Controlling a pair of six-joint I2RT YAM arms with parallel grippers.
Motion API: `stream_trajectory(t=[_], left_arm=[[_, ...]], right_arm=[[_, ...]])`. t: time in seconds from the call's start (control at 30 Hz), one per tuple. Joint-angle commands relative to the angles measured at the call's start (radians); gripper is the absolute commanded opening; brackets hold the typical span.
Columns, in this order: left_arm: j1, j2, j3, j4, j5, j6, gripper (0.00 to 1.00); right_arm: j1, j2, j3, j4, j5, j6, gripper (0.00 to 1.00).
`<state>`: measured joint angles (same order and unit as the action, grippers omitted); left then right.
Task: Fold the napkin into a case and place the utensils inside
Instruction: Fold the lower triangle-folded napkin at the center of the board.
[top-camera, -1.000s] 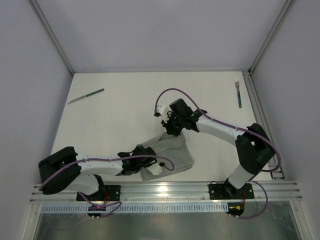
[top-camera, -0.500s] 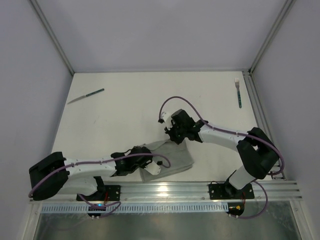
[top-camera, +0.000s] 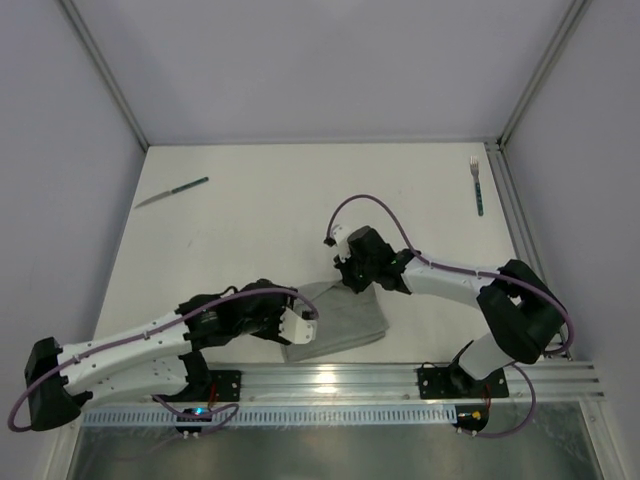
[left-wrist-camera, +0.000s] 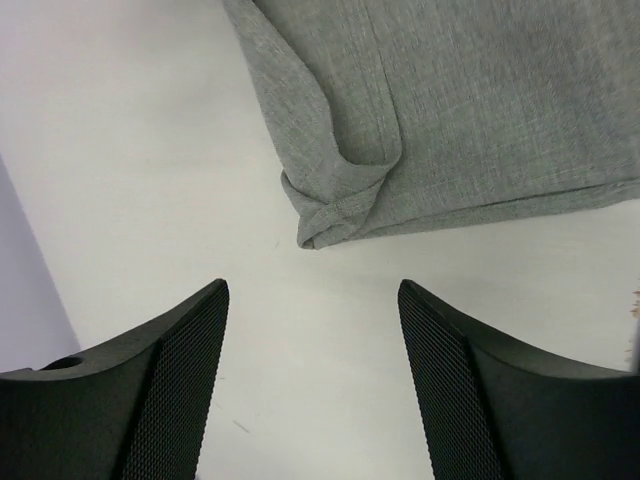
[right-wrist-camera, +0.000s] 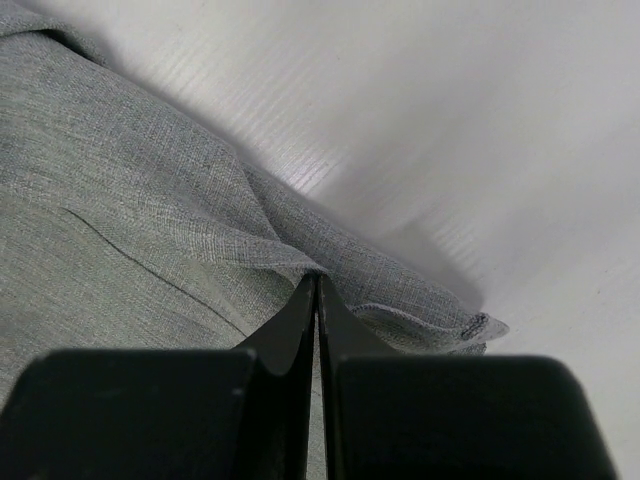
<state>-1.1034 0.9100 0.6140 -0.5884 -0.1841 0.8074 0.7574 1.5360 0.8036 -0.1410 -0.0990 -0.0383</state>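
Observation:
The grey napkin lies folded over near the table's front edge, with a rumpled corner towards my left arm. My left gripper hovers just off that corner, open, with bare table between its fingers. My right gripper is at the napkin's far edge, shut on a pinched ridge of the grey napkin at its tips. The knife lies at the far left. Along the right edge, at the far end, rests the fork.
An aluminium rail runs along the near edge behind both arm bases. Frame posts rise at the back corners and a raised strip borders the right side. White table stretches between knife and fork.
My left gripper has opened, let go of the napkin's near corner and risen. My right gripper has sunk lower towards the table, laying the napkin flatter.

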Motion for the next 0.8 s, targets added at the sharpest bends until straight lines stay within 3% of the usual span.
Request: stream_trajectory(t=[0.0, 0.03, 0.23, 0.43, 0.77], left_arm=[[0.034, -0.022, 0.082, -0.189, 0.126, -0.192, 0.70], [0.046, -0.005, 0.102, -0.201, 0.138, -0.227, 0.63], [0.085, 0.275, 0.211, -0.123, 0.149, -0.441, 0.51], [0.166, 0.414, 0.277, -0.054, 0.251, -0.626, 0.55], [0.175, 0.489, 0.273, 0.064, 0.261, -0.686, 0.48]], right_arm=[[0.007, -0.059, -0.030, 0.080, 0.015, 0.075, 0.03], [0.007, -0.065, -0.037, 0.096, 0.013, 0.084, 0.03], [0.006, -0.076, -0.066, 0.132, -0.002, 0.133, 0.03], [0.005, -0.085, -0.109, 0.188, -0.014, 0.166, 0.03], [0.005, -0.085, -0.126, 0.216, -0.021, 0.178, 0.03]])
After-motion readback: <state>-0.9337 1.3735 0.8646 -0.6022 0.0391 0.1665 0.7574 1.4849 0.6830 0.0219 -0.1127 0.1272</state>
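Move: The left hand, half open, is above the napkin's folded left corner, which lies about 5 cm ahead, 2 cm right and 7 cm below; the napkin's near-left corner is roughly 7 cm back and 2 cm right. The right hand's closed fingers are at the top edge, some 9 cm ahead and 18 cm right of the left hand. From the right hand the folded left corner lies about 17 cm left and 2 cm back. Left hand rises 2 cm, sinks about 6 and slides right towards the folded corner, twisting counter-clockwise, fingers narrowing. ##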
